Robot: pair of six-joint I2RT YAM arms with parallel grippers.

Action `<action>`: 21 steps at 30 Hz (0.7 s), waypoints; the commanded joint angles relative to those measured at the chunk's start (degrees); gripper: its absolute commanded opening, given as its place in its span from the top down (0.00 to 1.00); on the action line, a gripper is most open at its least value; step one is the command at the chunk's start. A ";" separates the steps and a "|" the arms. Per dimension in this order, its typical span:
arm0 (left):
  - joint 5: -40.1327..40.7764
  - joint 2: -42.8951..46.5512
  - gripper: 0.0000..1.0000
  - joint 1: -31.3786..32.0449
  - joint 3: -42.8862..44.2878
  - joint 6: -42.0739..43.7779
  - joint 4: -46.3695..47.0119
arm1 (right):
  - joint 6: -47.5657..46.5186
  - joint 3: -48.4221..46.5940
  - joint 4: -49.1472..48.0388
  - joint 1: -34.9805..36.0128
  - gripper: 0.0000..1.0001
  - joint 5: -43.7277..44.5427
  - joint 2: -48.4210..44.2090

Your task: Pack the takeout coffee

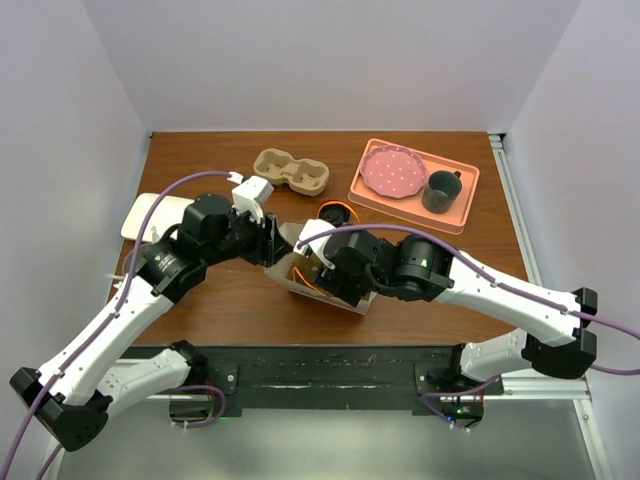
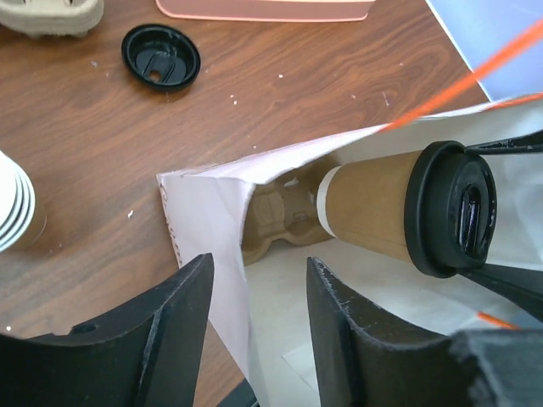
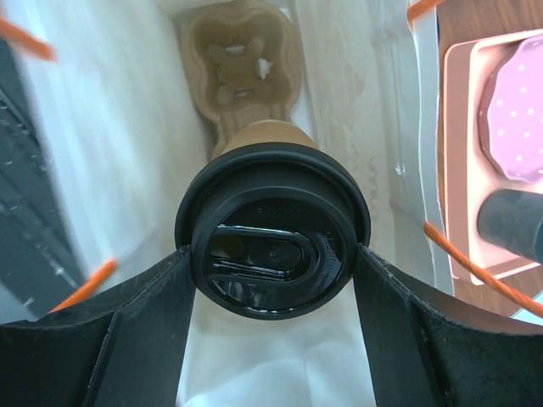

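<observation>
The takeout coffee (image 3: 271, 222), a tan paper cup (image 2: 373, 212) with a black lid (image 2: 450, 208), hangs inside the open white paper bag (image 2: 208, 220). My right gripper (image 3: 271, 254) is shut on its lid, one finger on each side. Below the cup, at the bag's bottom, lies a brown pulp carrier (image 3: 242, 51). My left gripper (image 2: 259, 263) is open, its fingers straddling the bag's near wall without pinching it. From above, both grippers meet at the bag (image 1: 285, 282), left gripper (image 1: 272, 240) on its left rim, right gripper (image 1: 332, 268) reaching in.
A second pulp carrier (image 1: 292, 172) sits at the back of the table. A loose black lid (image 1: 335, 213) lies behind the bag. At back right, a pink tray (image 1: 460, 215) holds a spotted plate (image 1: 392, 172) and a dark mug (image 1: 441, 190). Stacked white cups (image 2: 13, 203) lie left.
</observation>
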State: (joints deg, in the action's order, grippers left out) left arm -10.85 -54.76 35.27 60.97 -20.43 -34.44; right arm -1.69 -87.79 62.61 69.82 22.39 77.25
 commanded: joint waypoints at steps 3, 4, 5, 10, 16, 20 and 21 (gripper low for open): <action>0.31 -2.89 0.54 -0.11 4.33 -1.02 1.13 | -4.37 5.08 -6.88 0.93 0.81 6.52 -3.77; -0.74 -3.42 0.61 -0.02 4.59 -0.76 1.21 | -4.98 6.48 -7.23 1.02 0.81 6.70 -4.21; -3.19 -3.16 0.68 -0.02 4.25 -0.58 1.74 | -5.51 7.36 -7.93 1.02 0.81 7.22 -5.00; -4.10 8.58 0.90 6.10 -6.37 -1.98 14.99 | -6.04 11.05 -9.78 1.19 0.80 6.96 -6.76; 0.74 10.12 0.99 8.77 -11.84 -1.55 19.31 | -12.45 14.48 -16.89 1.37 0.81 11.96 -5.19; 6.09 9.15 1.00 8.77 -12.37 1.95 24.40 | -16.41 14.84 -21.29 1.28 0.81 13.64 -4.13; 6.98 8.45 1.00 8.77 -12.19 2.75 25.03 | -16.93 14.75 -21.91 1.28 0.81 13.38 -4.04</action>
State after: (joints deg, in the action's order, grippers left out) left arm -9.28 -44.91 43.90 49.36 -21.26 -18.06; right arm -12.67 -73.03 48.38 70.98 31.88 73.21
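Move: The bag's left rim corner stands between the left hand's open fingers, about 1 cm ahead and 1 cm below; the loose black lid lies some 16 cm ahead and 13 cm right of that hand, 22 cm lower, and the cup stack about 10 cm ahead, 9 cm left, 18 cm lower. The right hand holds the lidded coffee over the carrier in the bag, which is some 7 cm ahead, 5 cm left and 13 cm below; that rim corner is about 5 cm ahead and 12 cm left, level with it. The bag's left rim corner is pinched as the left fingers close fully; with it the left hand draws back about 5 cm and slightly right and up, turning clockwise, then eases a little forward again. The lidded coffee, still gripped by the right hand, goes some 3 cm down and forward, deeper into the bag towards the carrier, the fingers tipping up about 10 degrees. ##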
